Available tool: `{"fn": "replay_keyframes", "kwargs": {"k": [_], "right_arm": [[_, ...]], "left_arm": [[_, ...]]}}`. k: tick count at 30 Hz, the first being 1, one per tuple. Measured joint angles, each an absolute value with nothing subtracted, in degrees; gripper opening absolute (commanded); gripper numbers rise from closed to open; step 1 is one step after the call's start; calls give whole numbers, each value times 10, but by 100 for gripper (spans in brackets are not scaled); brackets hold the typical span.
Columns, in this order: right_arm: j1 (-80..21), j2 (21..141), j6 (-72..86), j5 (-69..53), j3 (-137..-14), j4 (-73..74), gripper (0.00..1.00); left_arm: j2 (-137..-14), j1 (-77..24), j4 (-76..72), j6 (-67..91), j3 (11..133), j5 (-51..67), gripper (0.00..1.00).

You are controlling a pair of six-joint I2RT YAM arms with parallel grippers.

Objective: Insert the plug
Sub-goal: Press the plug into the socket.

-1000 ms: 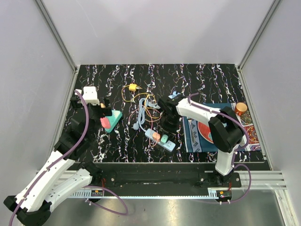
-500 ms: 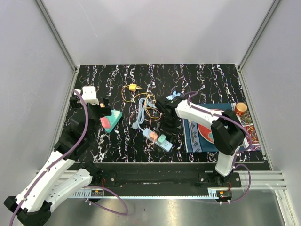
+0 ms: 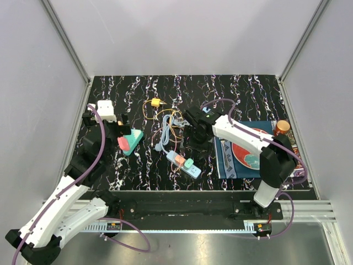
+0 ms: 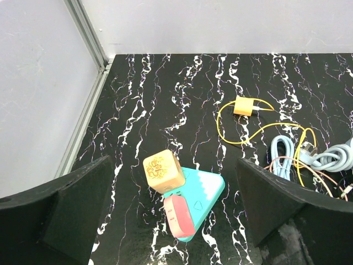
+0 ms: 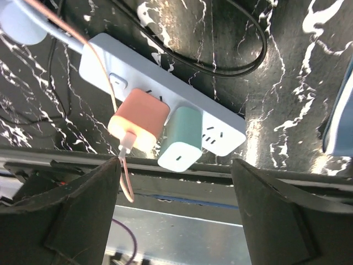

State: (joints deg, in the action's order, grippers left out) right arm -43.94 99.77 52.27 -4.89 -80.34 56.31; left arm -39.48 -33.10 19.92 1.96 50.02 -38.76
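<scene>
A light blue power strip (image 3: 183, 164) lies near the table's front middle, and it also shows in the right wrist view (image 5: 160, 83). A pink adapter (image 5: 139, 119) with a thin pink cable and a teal adapter (image 5: 180, 138) sit plugged into it side by side. My right gripper (image 5: 176, 221) is open and empty, just above and behind the strip (image 3: 193, 142). My left gripper (image 4: 174, 221) is open and empty over a teal triangular socket block (image 4: 207, 187), which holds a wooden cube plug (image 4: 163, 171) and a pink plug (image 4: 179, 215).
A yellow adapter (image 4: 243, 105) with a yellow cable and coiled blue and grey cables (image 3: 165, 130) lie at the middle back. A patterned mat with a plate (image 3: 248, 150) and a copper can (image 3: 283, 127) are at the right. Walls close off three sides.
My right gripper has drawn back and up from the power strip, leaving both adapters in it. The strip has slid slightly left. The left arm has hardly moved.
</scene>
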Motion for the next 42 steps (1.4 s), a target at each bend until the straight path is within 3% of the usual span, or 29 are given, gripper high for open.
{"fn": "replay_keyframes", "kwargs": {"k": [3,12,21,29,42], "right_arm": [[-439,962,470,-40,-785,540,80],[-441,762,299,-67,-571,373,76],[-456,786,166,-72,-536,285,74],[-460,802,101,-87,-536,248,66],[-499,818,70,-90,-529,242,66]], "left_arm": [[-395,-329,200,20,500,-386,99],[-396,-313,200,20,500,-380,99],[-395,-269,200,21,500,-370,99],[-395,-229,199,26,500,-353,99],[-406,-222,199,29,500,-340,99]]}}
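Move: The green plug stands on the power strip about 5 cm below the open right hand, some 2 cm back and 2 cm to its left. The orange plug is 3 cm farther left of it and 2 cm farther out. The strip's middle is roughly 4 cm left, 1 cm back and 7 cm below that hand. From the left hand, the green plug lies about 28 cm right, 7 cm back and 26 cm lower. Up, right and back in a small arc of about 3 cm each way, then down, briefly forward-left, and finally back and down, the right hand closes in over the green plug. Its wrist swings some 50 degrees counter-clockwise and tips until the fingers slant down to the left, spread across the strip, their gap narrowed partway. The empty left hand drifts 3.5 cm left. ##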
